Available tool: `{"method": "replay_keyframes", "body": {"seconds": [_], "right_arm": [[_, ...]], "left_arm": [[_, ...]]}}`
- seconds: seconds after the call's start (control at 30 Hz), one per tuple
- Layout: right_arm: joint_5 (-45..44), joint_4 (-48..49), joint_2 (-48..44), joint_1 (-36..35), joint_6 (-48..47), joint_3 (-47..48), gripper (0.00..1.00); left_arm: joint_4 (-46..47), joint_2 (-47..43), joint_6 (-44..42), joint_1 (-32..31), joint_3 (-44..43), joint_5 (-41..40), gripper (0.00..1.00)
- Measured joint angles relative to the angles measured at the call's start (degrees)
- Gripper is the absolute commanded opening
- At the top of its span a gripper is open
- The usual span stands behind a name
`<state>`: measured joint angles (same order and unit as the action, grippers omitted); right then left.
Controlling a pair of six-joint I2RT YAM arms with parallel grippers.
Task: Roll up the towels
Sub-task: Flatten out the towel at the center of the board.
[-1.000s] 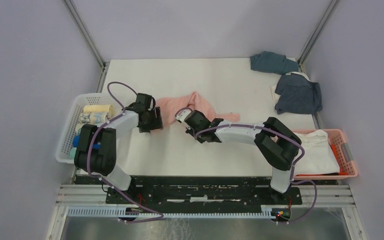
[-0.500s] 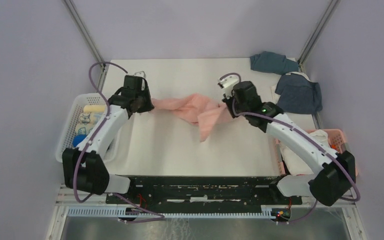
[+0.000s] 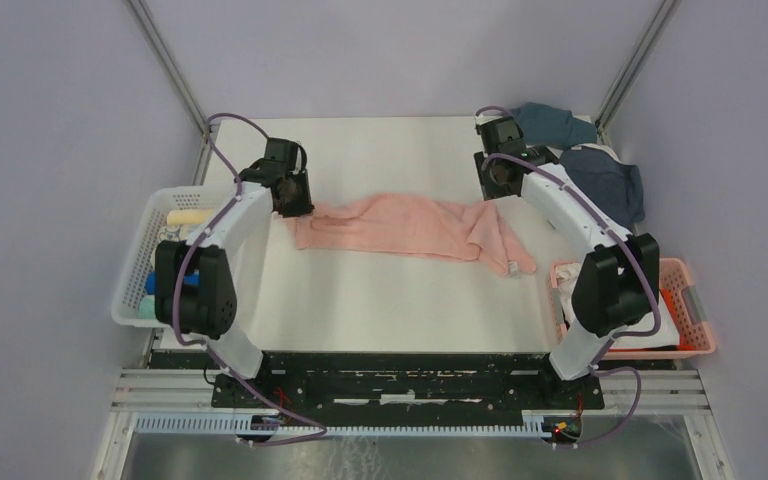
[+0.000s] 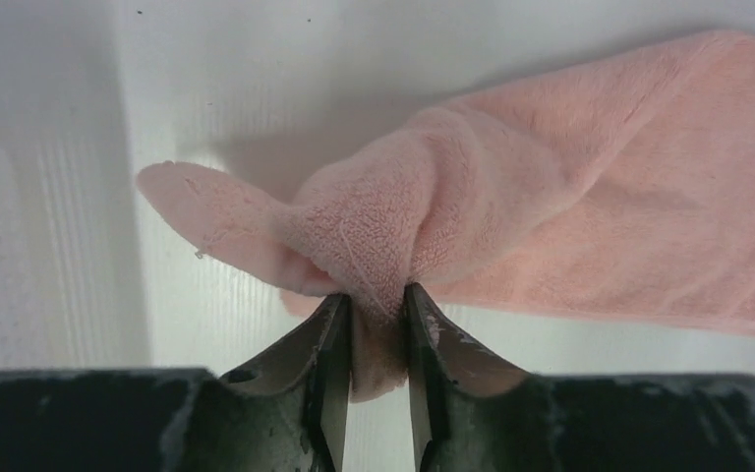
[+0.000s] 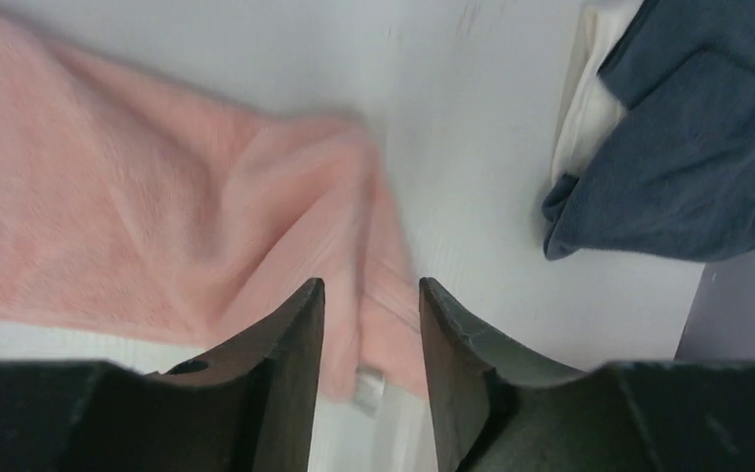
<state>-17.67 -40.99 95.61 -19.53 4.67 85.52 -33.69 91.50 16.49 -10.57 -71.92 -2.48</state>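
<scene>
A pink towel lies stretched across the middle of the table, its right end folded over with a small tag showing. My left gripper is at its left end. In the left wrist view the pink towel bunches into a fold, and the left gripper is shut on that fold. My right gripper hangs above the towel's right end. In the right wrist view the right gripper stands open, and the pink towel lies blurred below it, untouched.
A slate blue towel and a dark navy towel lie crumpled at the back right, close to my right gripper. A white basket with rolled towels stands at the left edge. A pink basket holding a white towel stands at the right.
Both arms pulled the pink towel apart and it now lies stretched on the table. The right gripper has let go of its end and moved to the back right.
</scene>
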Motion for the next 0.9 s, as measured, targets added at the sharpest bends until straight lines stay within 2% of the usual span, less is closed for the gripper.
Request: {"method": "replay_keyframes", "body": {"seconds": [0.07,0.13,0.3,0.43,0.7,0.9], "right_arm": [[0.2,-2.0,2.1,0.2,0.7,-0.2,0.57],[1.2,-2.2,1.7,0.1,1.2,-1.2,0.62],[5.3,-1.5,-5.4,0.0,1.8,-8.5,0.67],[7.0,-0.8,-10.1,0.0,2.3,-13.3,0.7],[12.2,2.6,-16.9,0.0,4.8,-23.9,0.76],[14.9,6.1,-18.5,-0.1,6.1,-26.9,0.77]], "left_arm": [[-0.4,5.2,-0.1,0.2,-1.9,0.0,0.51],[-0.5,10.0,-0.1,0.5,-5.2,0.0,0.59],[-0.3,12.3,-0.1,1.2,-9.2,0.3,0.67],[0.0,9.4,-0.1,1.2,-8.0,1.0,0.7],[-0.1,0.3,-0.1,-0.4,3.9,-0.1,0.71],[-0.5,0.0,-0.1,-1.6,9.3,-4.8,0.7]]}}
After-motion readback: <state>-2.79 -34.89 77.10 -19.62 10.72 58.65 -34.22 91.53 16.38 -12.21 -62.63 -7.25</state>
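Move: With the towel's left end still in its fingers, the left hand has the towel's front-left corner about 3 cm back, 3 cm left and 11 cm below; the white basket stands some 27 cm left and 8 cm back. From the empty right hand, the folded right end lies about 7 cm back, 3 cm right and 16 cm below, the dark towel pile 24 cm right and 4 cm ahead, the teal towel 14 cm right and 18 cm ahead. Laying the towel's left end down, the left hand swings about 4 cm forward and down, opens and lets go, then draws back some 8 cm and sinks towards the front-left corner. Meanwhile the empty right hand pulls back about 10 cm and down 5 over the towel towards its folded right end, opening wider and rolling some 15 degrees, left side up. ##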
